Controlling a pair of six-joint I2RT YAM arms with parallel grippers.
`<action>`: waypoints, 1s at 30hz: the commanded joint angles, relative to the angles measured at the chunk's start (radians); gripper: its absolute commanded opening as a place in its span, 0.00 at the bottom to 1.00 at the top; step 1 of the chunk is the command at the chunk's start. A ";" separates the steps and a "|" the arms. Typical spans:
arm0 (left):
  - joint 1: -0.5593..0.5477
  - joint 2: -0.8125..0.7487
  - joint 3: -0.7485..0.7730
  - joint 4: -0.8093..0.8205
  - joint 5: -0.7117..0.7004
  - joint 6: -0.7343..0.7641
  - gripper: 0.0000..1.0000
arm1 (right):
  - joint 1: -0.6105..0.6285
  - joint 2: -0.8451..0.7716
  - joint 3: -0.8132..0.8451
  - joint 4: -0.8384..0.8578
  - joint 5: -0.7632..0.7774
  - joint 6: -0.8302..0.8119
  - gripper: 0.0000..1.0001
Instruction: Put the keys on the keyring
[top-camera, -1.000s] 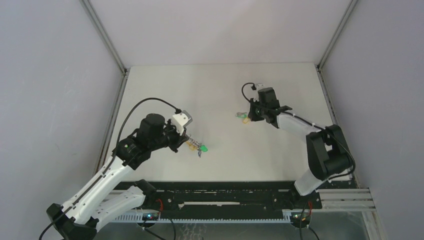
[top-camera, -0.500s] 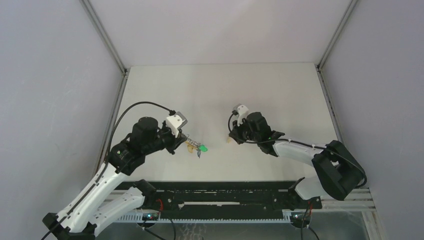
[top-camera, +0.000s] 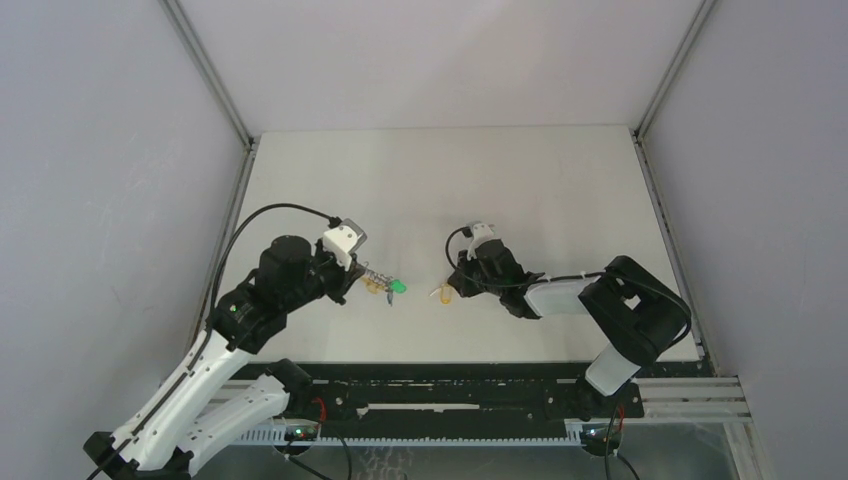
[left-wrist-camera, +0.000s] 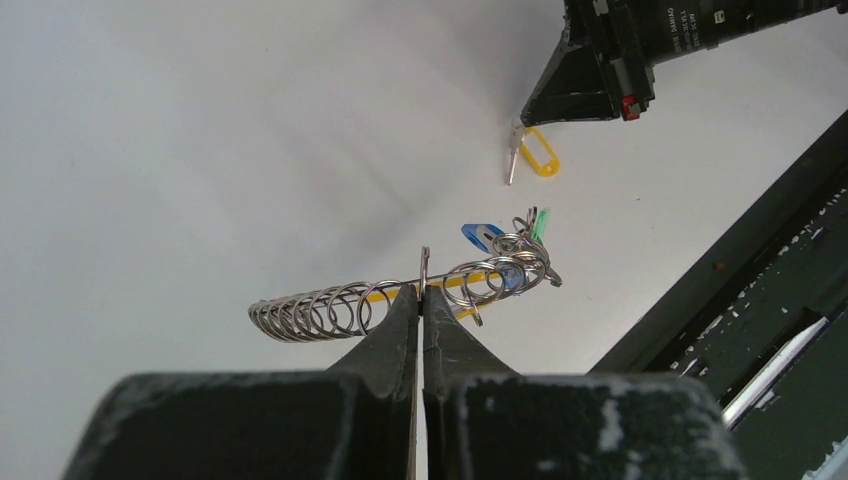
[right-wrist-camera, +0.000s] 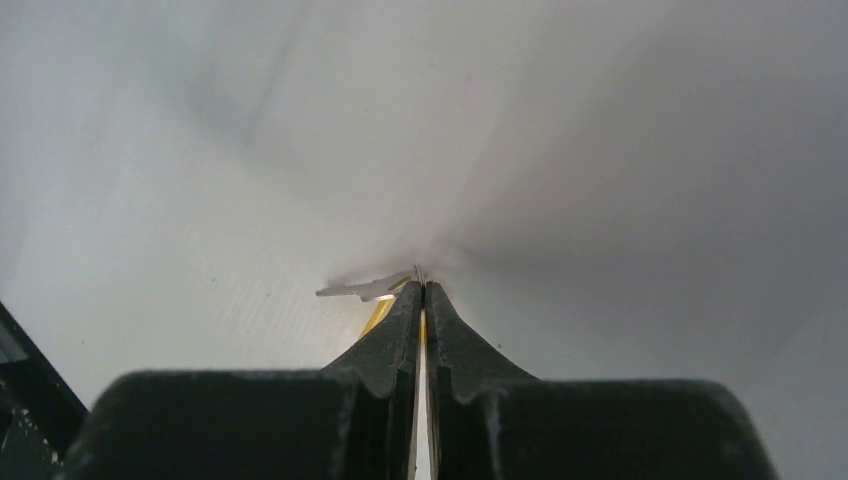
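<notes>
My left gripper (top-camera: 358, 277) (left-wrist-camera: 421, 292) is shut on the keyring (top-camera: 377, 283) (left-wrist-camera: 320, 312), a coil of silver wire, held above the table. A green key (top-camera: 398, 288) (left-wrist-camera: 540, 222) and a blue key (left-wrist-camera: 480, 236) hang at its right end. My right gripper (top-camera: 453, 286) (right-wrist-camera: 420, 286) is shut on a yellow-headed key (top-camera: 441, 294) (left-wrist-camera: 540, 157), with its silver blade (right-wrist-camera: 355, 291) sticking out to the left. That key sits a short way right of the keyring, apart from it.
The white table (top-camera: 560, 190) is enclosed by grey walls on three sides. A black rail (top-camera: 450, 378) (left-wrist-camera: 740, 300) runs along the near edge, to the right of the keyring in the left wrist view.
The right arm has swung from the table's middle down and left, bringing the yellow key close to the keyring. The left gripper with the keyring shifted slightly left.
</notes>
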 joint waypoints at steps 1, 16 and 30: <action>0.007 -0.003 0.010 0.054 -0.040 -0.017 0.00 | -0.017 0.004 -0.017 0.046 0.091 0.167 0.00; 0.008 0.017 0.009 0.051 -0.045 -0.014 0.00 | -0.122 -0.131 0.010 -0.289 -0.087 0.145 0.30; 0.009 0.019 0.008 0.049 -0.040 -0.012 0.00 | -0.242 0.016 0.238 -0.502 -0.379 0.024 0.33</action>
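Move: The right fingers still pinch the yellow-tagged key, its middle about 1 cm back, 1 cm left and 1 cm below them, with the table just under it. The keyring, held by the left hand, is some 13 cm left of the right hand, 4 cm nearer the base and 15 cm higher. The green-tagged key lies about 12 cm ahead, 7 cm right. From the left hand the yellow-tagged key is roughly 5 cm ahead, 15 cm right and 18 cm below. The right hand sets the yellow-tagged key down about 2 cm, opens, and moves off rightward, then up. ##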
